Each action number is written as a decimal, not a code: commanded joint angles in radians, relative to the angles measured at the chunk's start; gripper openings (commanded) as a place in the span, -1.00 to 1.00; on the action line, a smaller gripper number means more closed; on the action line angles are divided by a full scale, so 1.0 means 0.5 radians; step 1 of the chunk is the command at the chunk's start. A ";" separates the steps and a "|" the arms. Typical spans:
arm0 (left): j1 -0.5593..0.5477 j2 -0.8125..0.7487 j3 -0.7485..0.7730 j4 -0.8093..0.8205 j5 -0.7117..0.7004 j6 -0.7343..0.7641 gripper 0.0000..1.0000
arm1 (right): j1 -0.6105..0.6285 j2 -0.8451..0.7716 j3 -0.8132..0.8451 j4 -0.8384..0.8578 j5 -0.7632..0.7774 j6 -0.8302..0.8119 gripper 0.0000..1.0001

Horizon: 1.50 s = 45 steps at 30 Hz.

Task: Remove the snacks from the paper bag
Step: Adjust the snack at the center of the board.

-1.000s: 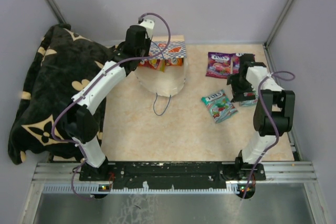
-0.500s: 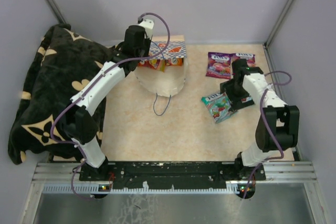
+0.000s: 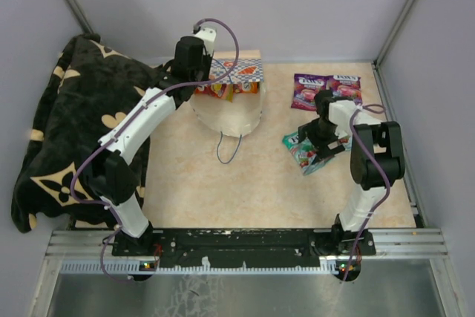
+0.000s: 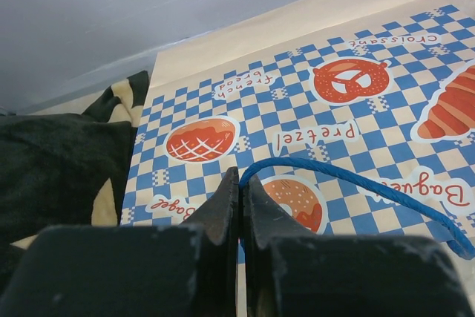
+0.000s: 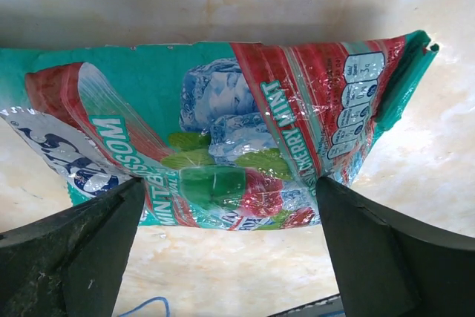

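The paper bag [image 3: 228, 109] lies on the table, and its checkered band [image 4: 334, 109] fills the left wrist view. My left gripper [image 4: 240, 177] is shut on the bag's blue string handle [image 4: 356, 180] at the bag's far end [image 3: 194, 61]. Orange and yellow snacks [image 3: 223, 88] show at the bag's mouth. A teal snack packet [image 5: 223, 124] lies flat on the table to the right [image 3: 306, 158]. My right gripper [image 5: 228, 183] hangs open just over it [image 3: 310, 139], its near edge between the fingers. Two purple-pink snack packets [image 3: 310, 91] lie behind.
A black floral blanket [image 3: 67, 131] is heaped along the table's left side, right beside the left arm. The second purple packet [image 3: 346, 85] lies near the right rail [image 3: 393, 131]. The bag's other blue handle [image 3: 226, 150] loops onto the table toward me.
My right arm moved a little left and down and now stands over the teal packet, fingers still open. The left arm and the bag have not moved.
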 commanded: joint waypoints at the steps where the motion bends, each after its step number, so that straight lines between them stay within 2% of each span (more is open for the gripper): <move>1: 0.019 -0.058 -0.004 0.026 -0.003 0.002 -1.00 | -0.031 0.138 -0.099 0.216 -0.044 0.134 0.99; 6: 0.024 -0.054 0.006 0.021 0.009 0.004 -1.00 | -0.092 0.135 -0.158 0.327 -0.158 0.450 0.98; 11: 0.042 -0.051 0.006 0.028 0.038 0.002 -1.00 | -0.111 0.041 -0.215 0.440 -0.127 0.816 0.97; 19: 0.059 -0.045 0.026 0.026 0.084 0.002 -1.00 | -0.193 0.077 -0.082 0.508 -0.110 0.962 0.96; 24: 0.068 -0.056 0.021 0.018 0.082 0.008 -1.00 | -0.248 0.221 0.073 0.548 -0.084 0.879 0.96; 28: 0.071 -0.055 0.034 0.010 0.081 0.006 -1.00 | -0.281 0.381 0.319 0.452 -0.087 0.723 0.96; 33: 0.072 -0.045 0.079 -0.022 0.077 -0.001 -1.00 | -0.281 0.382 0.435 0.424 -0.079 0.617 0.97; 38: 0.071 -0.058 0.104 -0.019 0.074 0.000 -1.00 | -0.281 0.252 0.599 0.333 -0.118 0.420 0.99; 41: 0.049 -0.116 0.004 0.107 0.064 0.080 -1.00 | -0.244 0.061 0.558 0.433 -0.129 0.330 0.98; 43: 0.026 -0.155 -0.094 0.203 0.044 0.145 -1.00 | -0.161 -0.100 0.486 0.525 -0.036 0.253 0.98; 45: 0.014 -0.173 -0.134 0.242 0.036 0.163 -1.00 | -0.024 -0.249 0.427 0.622 0.114 0.042 0.97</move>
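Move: The teal snack to be adjusted lies right under the right hand's open fingers, its middle about 1 cm ahead and 1 cm below. A second teal snack is some 6 cm ahead and 12 cm to the hand's right; two purple snacks stand in a row farther out, one 23 cm ahead and 2 cm left, the other 24 cm ahead and 12 cm right. From the left hand, the snack to be adjusted is about 36 cm right, 18 cm back and 27 cm below. The skewed teal snack is dragged under the right hand's wide-open fingertips, still resting on it: the hand first twists clockwise nearly in place, to about 30 degrees, then slides forward towards the left purple snack. After some 12 cm forward it lifts off by about 5 cm, turning partly back and tilting, fingers staying open. ##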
